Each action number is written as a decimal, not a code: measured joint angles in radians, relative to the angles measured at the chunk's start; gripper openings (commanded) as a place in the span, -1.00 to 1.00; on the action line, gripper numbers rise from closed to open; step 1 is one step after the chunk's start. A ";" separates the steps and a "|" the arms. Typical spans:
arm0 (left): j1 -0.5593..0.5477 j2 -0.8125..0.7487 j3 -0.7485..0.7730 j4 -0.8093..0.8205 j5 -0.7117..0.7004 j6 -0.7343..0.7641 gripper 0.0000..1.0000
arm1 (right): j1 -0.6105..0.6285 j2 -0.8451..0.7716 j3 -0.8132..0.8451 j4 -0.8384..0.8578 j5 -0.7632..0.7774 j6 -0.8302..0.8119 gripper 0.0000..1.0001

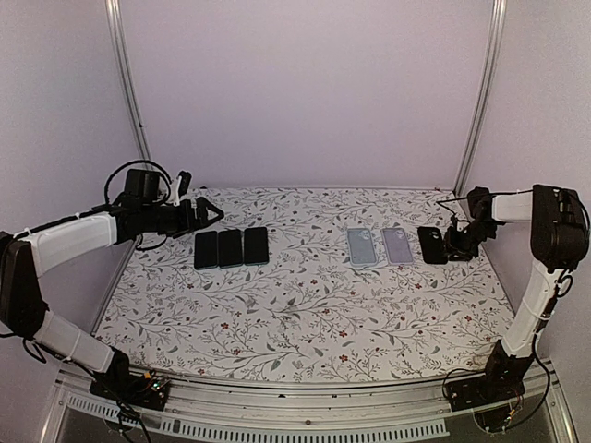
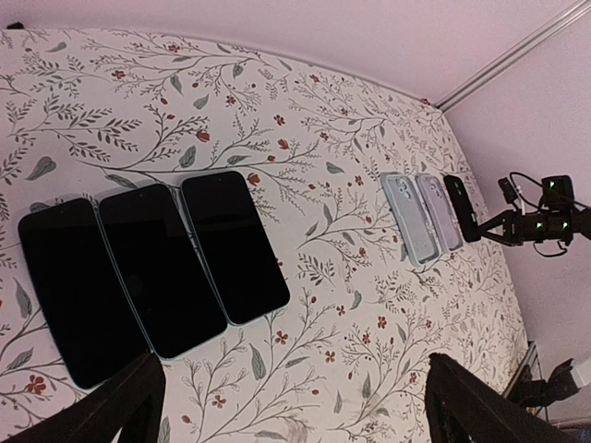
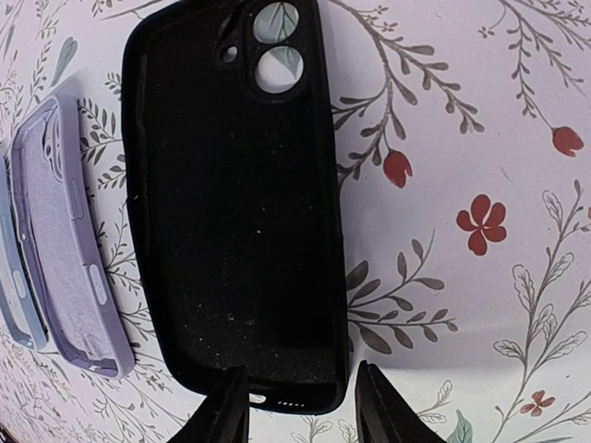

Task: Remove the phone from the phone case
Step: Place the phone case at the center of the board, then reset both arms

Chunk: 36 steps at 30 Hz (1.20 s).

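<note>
Three black-screened phones [image 1: 230, 247] lie side by side at the left of the floral table [image 1: 305, 314], bare, with no case around them; in the left wrist view they show as phones [image 2: 162, 268]. An empty black phone case [image 3: 240, 212] lies open side up at the far right, also visible from above as the black case [image 1: 431, 245]. My right gripper [image 3: 300, 411] is open, its fingers standing either side of the case's lower end. My left gripper [image 2: 291, 406] hovers wide open near the phones, holding nothing.
An empty lilac case [image 3: 74, 240] and an empty pale blue case [image 1: 361, 246] lie just left of the black one. Side walls and metal frame posts [image 1: 129, 92] stand close behind both arms.
</note>
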<state>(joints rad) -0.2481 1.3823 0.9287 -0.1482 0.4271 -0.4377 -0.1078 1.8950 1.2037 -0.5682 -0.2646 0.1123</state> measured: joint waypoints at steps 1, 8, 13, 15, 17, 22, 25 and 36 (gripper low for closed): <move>0.000 0.000 -0.001 0.000 0.000 0.000 0.99 | 0.000 0.000 0.000 0.000 0.002 0.002 -0.09; 0.000 0.000 -0.007 0.001 0.000 0.000 0.99 | 0.000 -0.003 0.000 0.001 0.034 0.006 0.19; -0.003 0.000 -0.008 0.001 -0.003 0.000 0.99 | 0.002 -0.037 -0.001 0.009 0.064 0.015 0.86; -0.008 0.000 -0.008 0.001 -0.010 0.001 0.99 | 0.005 -0.072 -0.005 0.022 0.077 0.018 0.98; -0.020 0.000 -0.008 0.001 -0.021 0.002 0.99 | 0.008 -0.114 -0.016 0.040 0.085 0.020 0.98; -0.056 -0.001 -0.008 0.001 -0.062 0.011 0.99 | 0.015 -0.261 -0.089 0.118 0.088 0.030 0.98; -0.077 -0.009 -0.008 0.001 -0.101 0.022 0.99 | 0.024 -0.353 -0.146 0.182 0.088 0.042 0.98; -0.138 -0.126 -0.101 0.109 -0.284 0.058 0.99 | 0.061 -0.647 -0.451 0.533 0.081 0.082 0.98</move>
<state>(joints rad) -0.3866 1.2560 0.8272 -0.0391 0.1432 -0.3794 -0.0467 1.2476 0.7528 -0.0357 -0.1837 0.1940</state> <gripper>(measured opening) 0.994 0.989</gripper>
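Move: The black phone case lies flat with its near right corner between the right fingers; its middle is about 6 cm ahead of that hand and 4 cm to its left, just about at fingertip height. The lilac case lies level with it, some 11 cm farther left, and the blue case is about 22 cm left of it. From the left hand the black case lies some 67 cm to the right, 2 cm ahead and about 18 cm below. The black case's near right corner comes free of the right fingers as they spread from partly open to fully open, the hand first easing about 1 cm to its right. It then rises quickly off the case, about 15 cm, while the wrist tips the fingers up some 40 degrees from pointing down. The left hand, empty and open, lifts slightly and tilts up too. ##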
